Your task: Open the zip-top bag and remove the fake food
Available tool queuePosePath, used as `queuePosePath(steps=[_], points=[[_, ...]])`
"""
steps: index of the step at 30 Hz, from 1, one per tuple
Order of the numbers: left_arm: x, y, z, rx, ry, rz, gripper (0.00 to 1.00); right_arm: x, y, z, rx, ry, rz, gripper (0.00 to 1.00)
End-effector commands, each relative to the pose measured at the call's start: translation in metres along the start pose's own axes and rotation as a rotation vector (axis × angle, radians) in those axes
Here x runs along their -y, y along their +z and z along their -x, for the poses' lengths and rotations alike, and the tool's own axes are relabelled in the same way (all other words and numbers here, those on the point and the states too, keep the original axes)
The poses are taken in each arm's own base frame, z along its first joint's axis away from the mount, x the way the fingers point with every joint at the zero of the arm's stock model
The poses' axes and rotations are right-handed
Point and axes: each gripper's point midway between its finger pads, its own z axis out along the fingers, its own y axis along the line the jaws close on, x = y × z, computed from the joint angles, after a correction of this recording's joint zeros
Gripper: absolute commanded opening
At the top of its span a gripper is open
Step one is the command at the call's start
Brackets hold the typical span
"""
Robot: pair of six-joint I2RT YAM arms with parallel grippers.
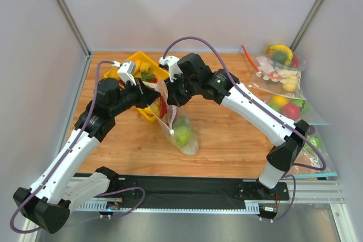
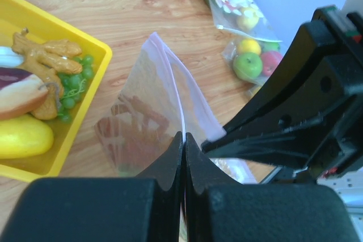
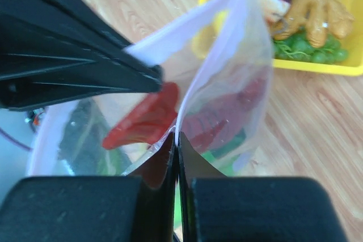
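The zip-top bag (image 1: 177, 130) hangs between both grippers over the wooden table. My left gripper (image 2: 184, 135) is shut on the pale zip strip (image 2: 180, 86) at one side of the mouth. My right gripper (image 3: 174, 135) is shut on the strip from the opposite side, and its black fingers (image 2: 266, 134) show in the left wrist view. Inside the bag (image 3: 241, 66) lie the fake food pieces: a red lobster (image 3: 142, 122) and green pieces (image 3: 218, 156). A round green fruit (image 1: 182, 136) sits at the bag's bottom. The two grippers (image 1: 161, 93) almost touch.
A yellow tray (image 1: 134, 59) with toy food stands just behind the bag, its rim (image 2: 97, 77) close to my left gripper. Other clear bags of toy fruit (image 1: 281, 75) (image 1: 290, 107) lie along the table's right edge. Grey walls enclose the table.
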Motion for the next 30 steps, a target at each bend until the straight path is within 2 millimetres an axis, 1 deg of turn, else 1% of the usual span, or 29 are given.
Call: queuePosePath(steps=[1,2,3,4,5,6,7,8,9,10,11,12,13,14,15,16,17,20,21,22,23,24,26,27,28,29,30], points=[[0.008,0.002,0.027,0.071,0.099,-0.010,0.00,0.036,-0.014,0.009,0.045,0.017,-0.099,0.00],[0.002,0.009,0.025,0.051,0.103,0.008,0.00,0.046,-0.019,0.013,0.064,0.026,-0.123,0.00],[0.001,0.013,0.024,0.041,0.112,0.012,0.00,0.055,-0.025,0.015,0.079,0.038,-0.153,0.00],[0.003,0.016,0.028,0.039,0.123,0.008,0.00,0.073,-0.037,0.021,0.110,0.061,-0.192,0.00],[-0.003,0.028,0.024,0.006,0.122,0.016,0.00,0.081,-0.044,0.024,0.130,0.071,-0.211,0.00],[-0.003,0.034,0.024,-0.004,0.122,0.010,0.00,0.090,-0.050,0.026,0.147,0.083,-0.233,0.00],[0.000,0.039,0.031,0.005,0.120,0.001,0.00,0.106,-0.060,0.029,0.171,0.111,-0.266,0.00],[-0.003,0.051,0.027,-0.013,0.107,0.002,0.00,0.109,-0.072,0.035,0.209,0.114,-0.276,0.00],[0.000,0.056,0.029,-0.012,0.112,-0.017,0.00,0.115,-0.076,0.034,0.217,0.124,-0.289,0.00],[0.008,0.060,0.040,0.015,0.126,-0.035,0.00,0.127,-0.086,0.036,0.236,0.140,-0.316,0.00],[0.010,0.070,0.039,0.003,0.134,-0.041,0.00,0.130,-0.096,0.040,0.261,0.139,-0.334,0.00],[0.013,0.074,0.042,0.004,0.156,-0.051,0.00,0.134,-0.104,0.044,0.279,0.139,-0.347,0.00],[0.023,0.080,0.049,0.009,0.185,-0.073,0.00,0.141,-0.114,0.047,0.299,0.147,-0.368,0.00],[0.028,0.083,0.052,0.012,0.188,-0.083,0.00,0.144,-0.118,0.049,0.306,0.150,-0.376,0.00],[0.032,0.085,0.055,0.011,0.219,-0.093,0.00,0.143,-0.126,0.053,0.328,0.144,-0.382,0.00],[0.038,0.086,0.062,0.022,0.240,-0.103,0.00,0.145,-0.135,0.059,0.351,0.140,-0.394,0.00],[0.036,0.091,0.059,0.009,0.251,-0.093,0.00,0.146,-0.140,0.062,0.365,0.136,-0.405,0.00],[0.027,0.093,0.054,-0.004,0.295,-0.064,0.00,0.142,-0.152,0.073,0.411,0.114,-0.407,0.00],[0.020,0.094,0.053,0.002,0.304,-0.037,0.00,0.137,-0.152,0.075,0.419,0.112,-0.381,0.00],[0.010,0.096,0.044,-0.017,0.318,-0.015,0.00,0.136,-0.147,0.073,0.415,0.117,-0.364,0.00],[0.004,0.097,0.040,-0.022,0.325,0.007,0.00,0.135,-0.142,0.075,0.419,0.119,-0.345,0.00],[-0.006,0.098,0.028,-0.059,0.325,0.029,0.00,0.131,-0.134,0.073,0.407,0.121,-0.307,0.00],[-0.023,0.104,0.010,-0.117,0.335,0.066,0.00,0.135,-0.109,0.063,0.367,0.159,-0.268,0.00],[-0.031,0.106,0.000,-0.148,0.335,0.086,0.00,0.133,-0.099,0.059,0.352,0.167,-0.234,0.00],[-0.042,0.108,-0.013,-0.183,0.331,0.110,0.00,0.132,-0.084,0.053,0.325,0.180,-0.213,0.00],[-0.056,0.111,-0.022,-0.203,0.331,0.157,0.00,0.133,-0.071,0.046,0.309,0.195,-0.199,0.00],[-0.066,0.110,-0.029,-0.224,0.327,0.192,0.00,0.127,-0.062,0.043,0.295,0.195,-0.170,0.00]])
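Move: The bag's mouth hangs between the two shut grippers, its rim already pinched by both. The clear table patch it is carried to lies about 10 cm ahead and 13 cm right of the left hand, and 10 cm ahead and 5 cm right of the right hand, some 20 cm below. In the bag, the green apple sags some 7 cm back and 9 cm right of the left hand, 14 cm below; the yellow tray's middle is about 13 cm ahead and 6 cm left of that hand. The bag's rim stays pinched in both shut grippers as they carry it forward and to the right, the right one fastest: about 10 cm out and 15 cm right, rising some 7 cm and turning clockwise, before easing back left and down a little. The left hand follows about 9 cm forward and 5 cm right, rolls its left side up nearly 20 degrees, and finishes by sinking after a short rise. ##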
